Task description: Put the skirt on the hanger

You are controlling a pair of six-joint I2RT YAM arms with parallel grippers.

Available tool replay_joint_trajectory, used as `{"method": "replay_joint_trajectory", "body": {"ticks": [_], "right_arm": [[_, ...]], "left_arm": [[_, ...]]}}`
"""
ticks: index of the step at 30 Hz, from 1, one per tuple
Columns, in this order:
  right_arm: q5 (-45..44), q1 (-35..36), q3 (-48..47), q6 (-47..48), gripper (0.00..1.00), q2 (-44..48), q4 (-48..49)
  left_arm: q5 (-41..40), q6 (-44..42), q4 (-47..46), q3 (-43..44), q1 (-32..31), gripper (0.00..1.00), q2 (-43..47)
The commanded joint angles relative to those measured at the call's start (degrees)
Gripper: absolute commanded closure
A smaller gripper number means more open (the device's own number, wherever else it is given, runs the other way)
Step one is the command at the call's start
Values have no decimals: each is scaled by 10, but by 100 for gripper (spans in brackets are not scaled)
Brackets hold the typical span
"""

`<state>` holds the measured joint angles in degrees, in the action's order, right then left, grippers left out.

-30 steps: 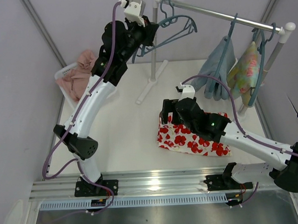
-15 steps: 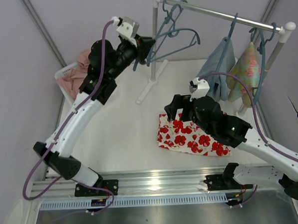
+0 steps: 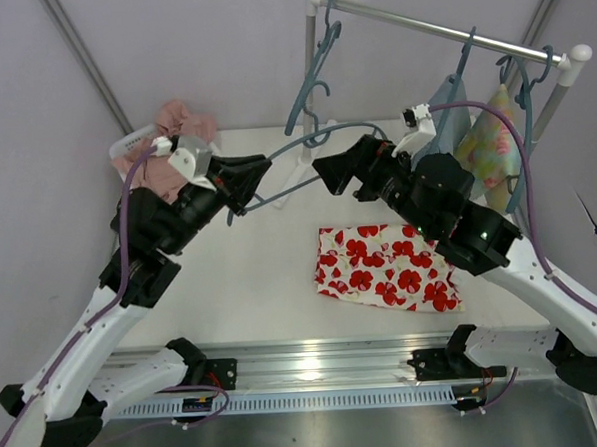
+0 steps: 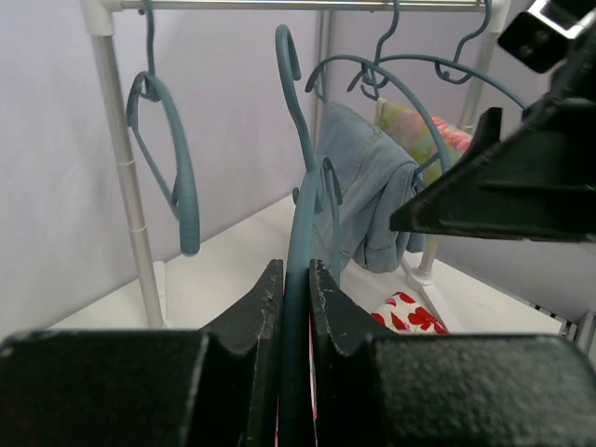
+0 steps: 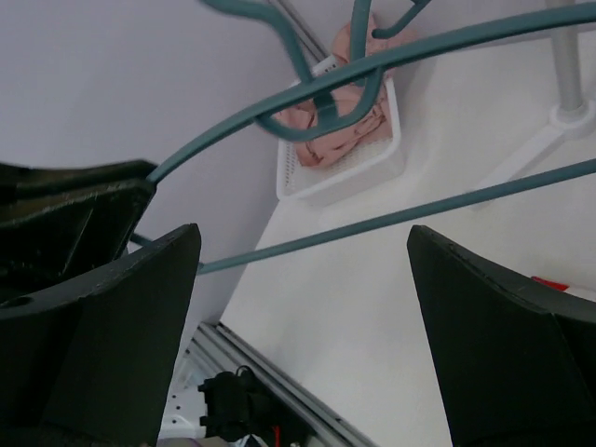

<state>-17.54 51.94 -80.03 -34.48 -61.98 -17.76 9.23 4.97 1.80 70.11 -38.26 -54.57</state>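
Observation:
The skirt (image 3: 386, 274), white with red flowers, lies flat on the table right of centre, untouched. A corner of it shows in the left wrist view (image 4: 410, 315). My left gripper (image 3: 259, 175) is shut on the teal hanger (image 3: 295, 188) at one end and holds it in the air above the table's middle. In the left wrist view the hanger (image 4: 303, 209) rises from between my fingers (image 4: 295, 272), hook up. My right gripper (image 3: 328, 172) is open and empty, facing the hanger from the right. The hanger's lower bar (image 5: 372, 223) runs just beyond its fingertips (image 5: 303, 279).
A clothes rail (image 3: 438, 28) stands at the back. A spare teal hanger (image 3: 311, 83), a blue garment (image 3: 448, 115) and a green flowered garment (image 3: 490, 143) hang on it. A white basket (image 3: 134, 144) with pink cloth (image 3: 168, 130) sits back left.
My left arm has brought the hanger down from the rail to the table's middle. My right gripper has risen from above the skirt to beside the hanger.

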Motion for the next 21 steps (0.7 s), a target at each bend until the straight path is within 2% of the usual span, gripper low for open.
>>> {"method": "replay_joint_trajectory", "body": {"ticks": [1, 8, 12, 17, 21], "right_arm": [[24, -11, -17, -85, 1, -36, 22], [60, -17, 13, -215, 3, -76, 65], [59, -11, 88, -241, 3, -64, 210], [22, -2, 83, -246, 3, -83, 183], [12, 3, 90, -250, 4, -93, 211]], "left_arm": [[-50, 14, -7, -45, -2, 87, 57], [-60, 43, -13, -131, -2, 87, 137], [-44, 67, -20, -159, -3, 87, 147], [-33, 80, -46, -185, -4, 87, 161], [-17, 82, -48, -207, -7, 87, 180]]}}
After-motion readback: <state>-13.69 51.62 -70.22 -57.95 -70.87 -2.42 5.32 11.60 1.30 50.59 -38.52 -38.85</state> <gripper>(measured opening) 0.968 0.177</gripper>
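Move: My left hand already pinches the left end of the held hanger. Its neck, where my open right hand is headed, sits about 7 cm ahead, 4 cm left and 4 cm above my right hand, and some 11 cm ahead, 12 cm right and 5 cm above my left. From my right hand, another hanger dangles off the rack about 22 cm ahead and 2 cm left, slightly higher; the skirt lies on the table 14 cm right, 2 cm back and far below. I bring my wide-open right hand left about 7 cm and down 6, a little forward too, rolling and tipping it some 15 degrees each, so its jaws go around the hanger's upper bar at the neck. Meanwhile my left hand keeps its pinch and lowers that end about 8 cm, easing slightly back and left and tipping down a little. ##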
